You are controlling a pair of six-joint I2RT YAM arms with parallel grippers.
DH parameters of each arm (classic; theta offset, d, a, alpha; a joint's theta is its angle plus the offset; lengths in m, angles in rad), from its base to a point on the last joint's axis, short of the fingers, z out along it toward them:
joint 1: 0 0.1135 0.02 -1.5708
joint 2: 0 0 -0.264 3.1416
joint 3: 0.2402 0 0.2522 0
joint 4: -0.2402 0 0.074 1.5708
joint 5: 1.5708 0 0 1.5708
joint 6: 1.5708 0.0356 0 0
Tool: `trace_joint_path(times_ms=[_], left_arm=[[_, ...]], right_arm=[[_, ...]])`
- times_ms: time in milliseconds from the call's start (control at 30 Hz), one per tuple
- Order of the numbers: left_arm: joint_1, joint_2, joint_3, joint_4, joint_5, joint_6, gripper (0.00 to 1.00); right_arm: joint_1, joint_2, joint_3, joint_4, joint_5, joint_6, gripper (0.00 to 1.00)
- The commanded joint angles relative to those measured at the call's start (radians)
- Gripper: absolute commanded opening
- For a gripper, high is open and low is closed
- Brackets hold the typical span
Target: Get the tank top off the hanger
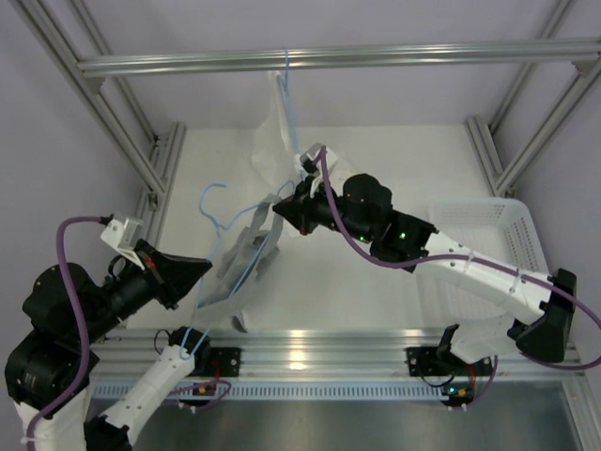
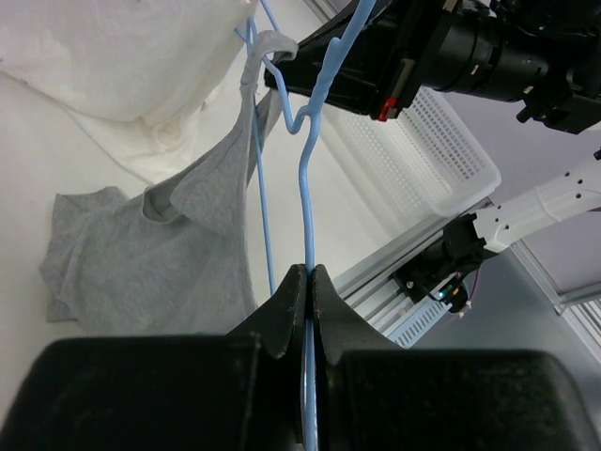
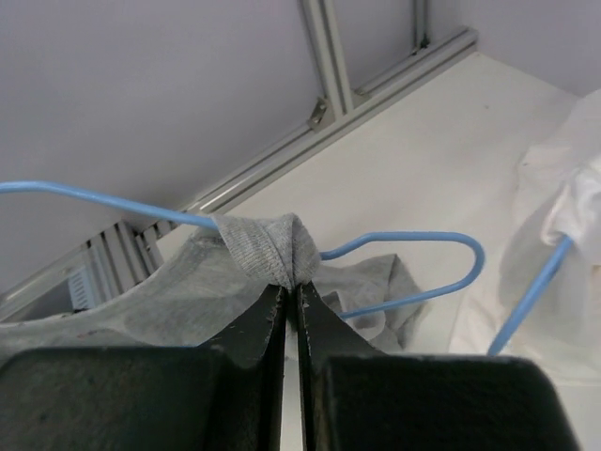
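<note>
The light-blue wire hanger [image 1: 205,194] is held tilted above the table with the grey tank top [image 1: 242,261] draped on it. My left gripper [image 1: 208,269] is shut on the hanger's wire [image 2: 307,188], its jaws [image 2: 308,274] pressed together around the wire. The top's body [image 2: 160,254] hangs down to the right of that wire. My right gripper [image 1: 281,200] is shut on one narrow shoulder strap [image 3: 265,244], which is looped over the wire just above its fingertips [image 3: 291,285]. The hanger's hooked end [image 3: 441,237] juts to the left of the strap.
A white garment [image 1: 274,132] hangs on a second blue hanger [image 1: 286,70] from the overhead rail [image 1: 376,56], close behind the right gripper. A white basket [image 1: 488,244] stands at the right. Frame posts flank the table.
</note>
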Motion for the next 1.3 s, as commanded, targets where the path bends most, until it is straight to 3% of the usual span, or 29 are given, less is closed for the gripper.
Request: trace_joint_path(times_ms=[0,633,1100,1267], left_arm=[[0.006,-0.013,0.004,0.046,-0.009,0.016,0.00],[0.006,-0.033,0.047,0.016,-0.018,0.025,0.00],[-0.011,-0.079,0.066,-0.060,-0.059,0.051,0.00],[-0.016,-0.081,0.066,-0.057,-0.023,0.054,0.00]], right_arm=[[0.017,-0.059,0.010,0.056,0.157,-0.005,0.00],[0.010,-0.074,0.024,-0.020,0.388,0.002,0.00],[0.006,-0.119,0.047,-0.039,0.293,0.002,0.00],[0.006,-0.136,0.053,-0.077,0.343,-0.021,0.00]])
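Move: My right hand already pinches the tank top's strap near the hanger's free end; the end pokes out about 5 cm ahead and 2 cm to the right of these fingers, roughly level. The white top's hanger tip is some 10 cm ahead, 5 cm right and a little lower. From my left hand, which grips the near shoulder of the hanger, the free end is about 15 cm ahead and 15 cm right; the neck is 7 cm ahead, 2 cm right and slightly above. With my fingers shut on the strap, I drag it along and out past the hanger's free end, my right hand going right and forward about 6 cm while turning some 20 degrees clockwise, then easing back slightly as it rises. My left hand keeps its pinch on the hanger and draws it back and left by about 3 cm, away from my right hand, tipping up slightly. ##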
